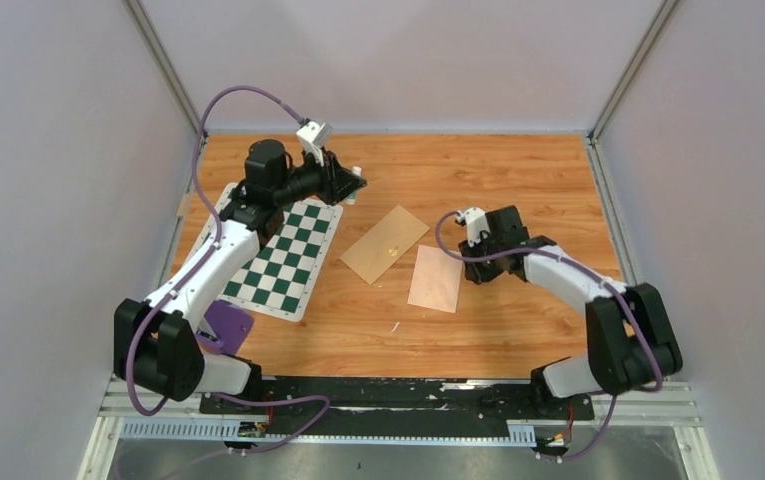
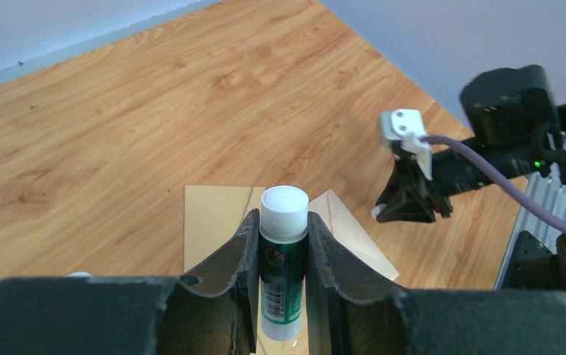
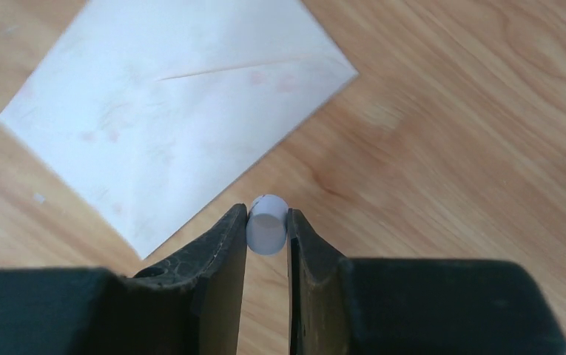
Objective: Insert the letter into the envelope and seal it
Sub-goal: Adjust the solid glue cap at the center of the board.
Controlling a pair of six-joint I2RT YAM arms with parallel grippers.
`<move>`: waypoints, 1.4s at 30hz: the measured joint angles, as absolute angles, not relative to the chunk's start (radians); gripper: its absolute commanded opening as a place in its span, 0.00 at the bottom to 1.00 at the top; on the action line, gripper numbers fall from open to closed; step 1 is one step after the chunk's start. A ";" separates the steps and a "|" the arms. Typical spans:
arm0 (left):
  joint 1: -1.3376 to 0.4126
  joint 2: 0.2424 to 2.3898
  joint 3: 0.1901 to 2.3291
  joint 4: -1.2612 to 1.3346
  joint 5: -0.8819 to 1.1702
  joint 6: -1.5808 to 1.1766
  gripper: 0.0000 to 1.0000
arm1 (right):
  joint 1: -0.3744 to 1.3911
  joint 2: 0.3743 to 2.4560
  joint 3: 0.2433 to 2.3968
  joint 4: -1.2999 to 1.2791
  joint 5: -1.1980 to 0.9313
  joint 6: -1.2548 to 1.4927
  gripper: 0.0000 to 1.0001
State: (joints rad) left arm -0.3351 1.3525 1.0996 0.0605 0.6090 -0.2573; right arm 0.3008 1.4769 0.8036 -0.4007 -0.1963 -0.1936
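Note:
The envelope (image 1: 385,245) is a plain tan rectangle lying mid-table, also seen below my left fingers (image 2: 217,222). The letter (image 1: 435,278) is a pale cream sheet with a fold crease, flat beside the envelope's right corner (image 3: 169,111). My left gripper (image 2: 283,222) is held above the table behind the envelope, shut on an upright green glue stick (image 2: 285,251) with a white top. My right gripper (image 3: 266,222) is low at the letter's right edge. Its fingers press both sides of a small white cylinder (image 3: 266,225).
A green-and-white checkered mat (image 1: 283,260) lies on the left under the left arm, with a purple piece (image 1: 226,325) at its near corner. Grey walls enclose the wooden table (image 1: 518,180) on three sides. A black rail (image 1: 398,395) runs along the near edge.

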 measured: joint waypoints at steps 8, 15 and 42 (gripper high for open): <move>-0.335 1.388 1.101 0.043 0.645 -0.257 0.00 | 0.329 1.003 0.532 -0.279 -0.534 -0.486 0.10; -0.335 1.420 1.102 0.009 0.675 -0.244 0.00 | 0.337 1.431 0.923 -0.538 -0.796 -0.606 0.14; -0.335 1.394 1.108 -0.034 0.672 -0.245 0.00 | 0.245 1.983 1.253 -1.264 -0.229 -0.448 0.18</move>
State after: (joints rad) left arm -0.3351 1.3941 1.1076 -0.0338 0.6720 -0.2447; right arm 0.2451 1.9831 1.2533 -1.2636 -0.2295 -0.4480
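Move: The glue cap is already pinched in the right fingers, low over the board. The bare wood it is taken to lies about 8 cm back and 4 cm to the right of that hand, some 2 cm below. The pink envelope's middle is roughly 9 cm to the hand's left and 1 cm back, the tan envelope's about 19 cm left and 8 cm ahead. From the left hand, the wood spot is some 15 cm back, 29 cm right and 28 cm down. The glue cap, still pinched by the right hand, swings up about 8 cm, left about 9 cm and somewhat back, out over the pink envelope, then is brought down, right and farther back to the bare wood. The wrist turns some 50 degrees, so the fingers end pointing down and back towards the base. The left hand keeps the glue stick and sinks about 3 cm. ##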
